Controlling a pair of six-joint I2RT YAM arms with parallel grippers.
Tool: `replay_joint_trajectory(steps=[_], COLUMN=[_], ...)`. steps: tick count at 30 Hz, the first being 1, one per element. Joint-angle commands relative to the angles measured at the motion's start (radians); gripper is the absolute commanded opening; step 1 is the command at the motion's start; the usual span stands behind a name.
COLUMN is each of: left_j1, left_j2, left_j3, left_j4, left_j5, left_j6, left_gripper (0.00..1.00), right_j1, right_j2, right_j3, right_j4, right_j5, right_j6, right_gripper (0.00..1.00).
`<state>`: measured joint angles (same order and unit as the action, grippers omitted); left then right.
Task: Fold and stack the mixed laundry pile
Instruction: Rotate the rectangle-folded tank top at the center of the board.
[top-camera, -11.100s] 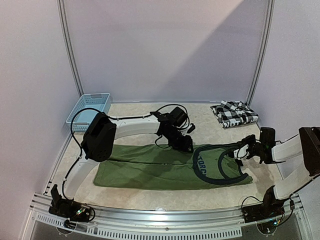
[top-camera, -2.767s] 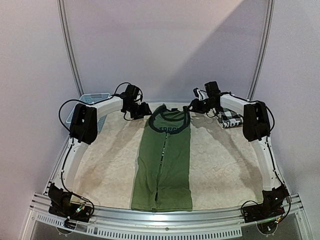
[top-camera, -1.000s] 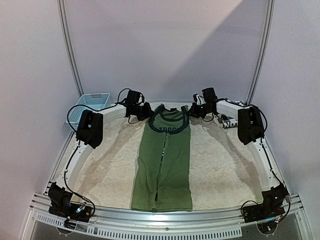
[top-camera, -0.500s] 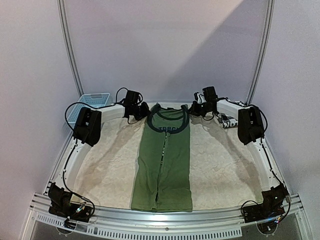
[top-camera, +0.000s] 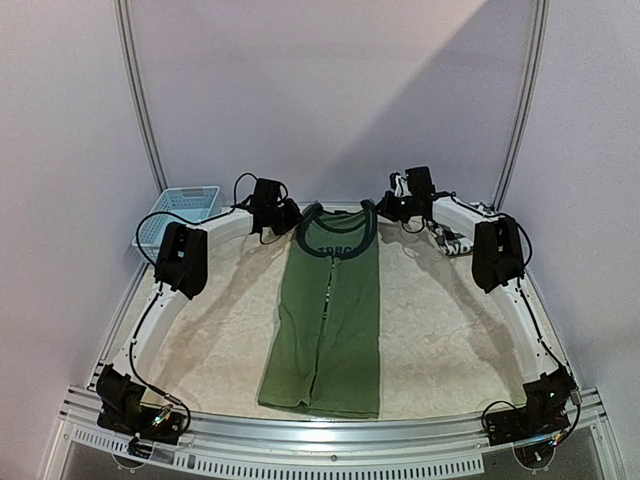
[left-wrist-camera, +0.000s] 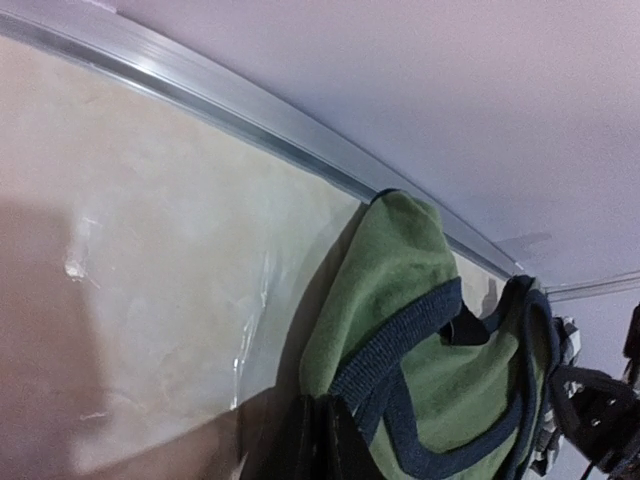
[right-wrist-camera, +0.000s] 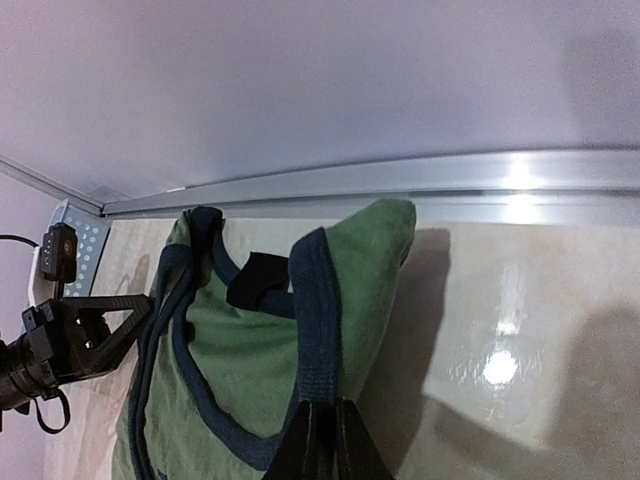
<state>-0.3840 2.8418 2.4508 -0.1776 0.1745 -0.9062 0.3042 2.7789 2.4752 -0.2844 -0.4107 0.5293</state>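
The olive-green sleeveless shirt (top-camera: 325, 310) lies as a long narrow strip down the middle of the table, navy-trimmed collar at the far wall. My left gripper (top-camera: 291, 216) is shut on its left shoulder, and the left wrist view shows the fingers (left-wrist-camera: 325, 440) pinching green cloth (left-wrist-camera: 400, 270) at the navy trim. My right gripper (top-camera: 386, 208) is shut on the right shoulder; its fingers (right-wrist-camera: 325, 440) clamp the trim of the shirt (right-wrist-camera: 260, 370). The black-and-white checked shirt (top-camera: 451, 241) lies folded at the back right, mostly hidden behind the right arm.
A light blue lattice basket (top-camera: 178, 213) stands at the back left corner. A metal rail (right-wrist-camera: 400, 180) runs along the far wall just behind the collar. Both arms arch along the table's left and right sides.
Both grippers have drawn the collar end a little farther toward the back wall. The whole shirt has slid that way, and its near hem has pulled back from the front edge.
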Motion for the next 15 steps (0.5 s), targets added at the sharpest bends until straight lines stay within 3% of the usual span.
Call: replay_joint_trajectory(steps=[1,6,11,15], left_j1=[0.003,0.004,-0.001,-0.026], left_j2=[-0.047,-0.214,-0.470,-0.732], left_j3=[-0.034,-0.118,-0.252,-0.465], left_j4=[-0.034,-0.158,-0.326,-0.434], left_j5=[-0.041,-0.123,-0.276,-0.343], left_j6=[0.035,0.192,0.443,0.561], left_gripper=[0.19,0.45,0.56,0.60], right_j1=[-0.013,-0.063,-0.126,-0.123], right_j2=[0.018,-0.057,-0.275,-0.553], right_j3=[0.024,-0.054,-0.251,-0.611], right_j4=[0.029,-0.006,-0.054,-0.012], right_j5=[0.041,-0.007,-0.096,-0.133], right_j6=[-0.055,-0.076,-0.208,-0.392], right_gripper=[0.12,0.42,0.51,0.54])
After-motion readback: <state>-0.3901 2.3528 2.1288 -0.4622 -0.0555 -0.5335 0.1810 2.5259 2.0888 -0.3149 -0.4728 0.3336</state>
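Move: Both grippers are still shut on the tank top's shoulders, the left hand on the left shoulder, the right on the right one. The tank top's middle lies about 33 cm back and 9 cm right of the left hand, and 33 cm back and 17 cm left of the right hand. The blue basket is some 35 cm left and 4 cm back of the left hand; the folded plaid shirt is 23 cm right and 10 cm back of the right hand. Up and away goes the left hand once its fingers spread past half open and release the left shoulder: about 13 cm of rise, bearing left and back, its left side rolling up some 25 degrees. The right hand opens halfway, comes free of the right shoulder and slides roughly 8 cm right, towards the plaid shirt, then also back, nearly level. ##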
